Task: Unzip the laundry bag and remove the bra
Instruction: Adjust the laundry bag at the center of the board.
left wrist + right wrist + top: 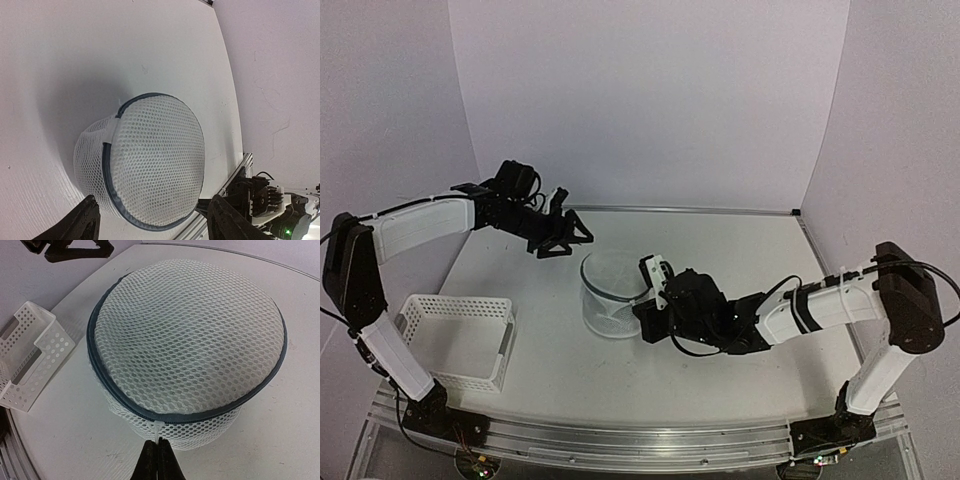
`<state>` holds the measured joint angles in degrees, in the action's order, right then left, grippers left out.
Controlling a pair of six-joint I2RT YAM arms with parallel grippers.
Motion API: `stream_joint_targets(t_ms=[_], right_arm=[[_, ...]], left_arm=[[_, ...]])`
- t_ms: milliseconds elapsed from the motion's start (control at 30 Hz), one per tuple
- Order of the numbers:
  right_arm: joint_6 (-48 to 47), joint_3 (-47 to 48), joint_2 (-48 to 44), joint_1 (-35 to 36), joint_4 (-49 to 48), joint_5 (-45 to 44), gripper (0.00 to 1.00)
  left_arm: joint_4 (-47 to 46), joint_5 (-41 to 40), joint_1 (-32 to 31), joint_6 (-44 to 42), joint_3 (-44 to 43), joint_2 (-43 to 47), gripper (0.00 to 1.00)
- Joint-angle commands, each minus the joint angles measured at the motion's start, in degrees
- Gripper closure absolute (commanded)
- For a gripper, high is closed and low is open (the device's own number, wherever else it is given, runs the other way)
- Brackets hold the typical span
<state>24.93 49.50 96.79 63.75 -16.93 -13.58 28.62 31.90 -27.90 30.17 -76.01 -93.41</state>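
The laundry bag (pixel 610 288), a round white mesh drum with a dark rim, stands upright mid-table. My right gripper (pixel 159 452) is shut on the white zipper pull (pixel 159 428) at the bag's (pixel 185 340) near side, just under the dark zipper line. In the top view the right gripper (pixel 646 298) sits against the bag's right edge. My left gripper (pixel 563 236) hovers behind and to the left of the bag, open and holding nothing. In the left wrist view, its fingers (pixel 82 220) frame the bag (pixel 155 165) from a distance. The bra is hidden.
A white plastic lattice basket (pixel 455 340) sits at the front left, also seen at the left edge of the right wrist view as the basket (pixel 30 355). Pale walls close the table at the back and sides. A metal rail (pixel 620 440) runs along the near edge.
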Motion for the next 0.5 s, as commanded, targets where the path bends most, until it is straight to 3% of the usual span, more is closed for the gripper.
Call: stream_joint_targets(t_ms=[0,467], right_arm=[[0.5,3.2,0.7,0.4,-2.4,1.0,1.0],[-0.4,7.5,5.0,1.7,-6.0,5.9,1.0]], left_arm=[[0.9,3.6,0.2,2.2,4.2,5.4,0.25],[-12.0,9.3,-4.1,14.1,19.5,11.7,0.23]])
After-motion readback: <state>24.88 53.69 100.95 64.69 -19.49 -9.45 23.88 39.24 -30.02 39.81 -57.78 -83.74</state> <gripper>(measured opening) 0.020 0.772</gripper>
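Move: The left gripper is open and empty; the laundry bag's middle lies about 9 cm to its right, 5 cm back towards the base and 12 cm below. The white basket is some 32 cm to its left, 14 cm back and about 17 cm lower. The right fingers already hold the zip tab on the bag's near right rim, with the bag's middle about 5 cm ahead, 6 cm to the left and 3 cm lower. The left hand sweeps about 8 cm back towards the base and sinks some 4 cm, its wrist tipping down by roughly 15 degrees, fingers still wide, drawing in on the near left part of the bag's rim; no touch can be seen there. Meanwhile the right hand keeps its pinch on the zip tab and eases about 3 cm to the left, taking the near right of the rim towards the left gripper and turning slightly counter-clockwise. ##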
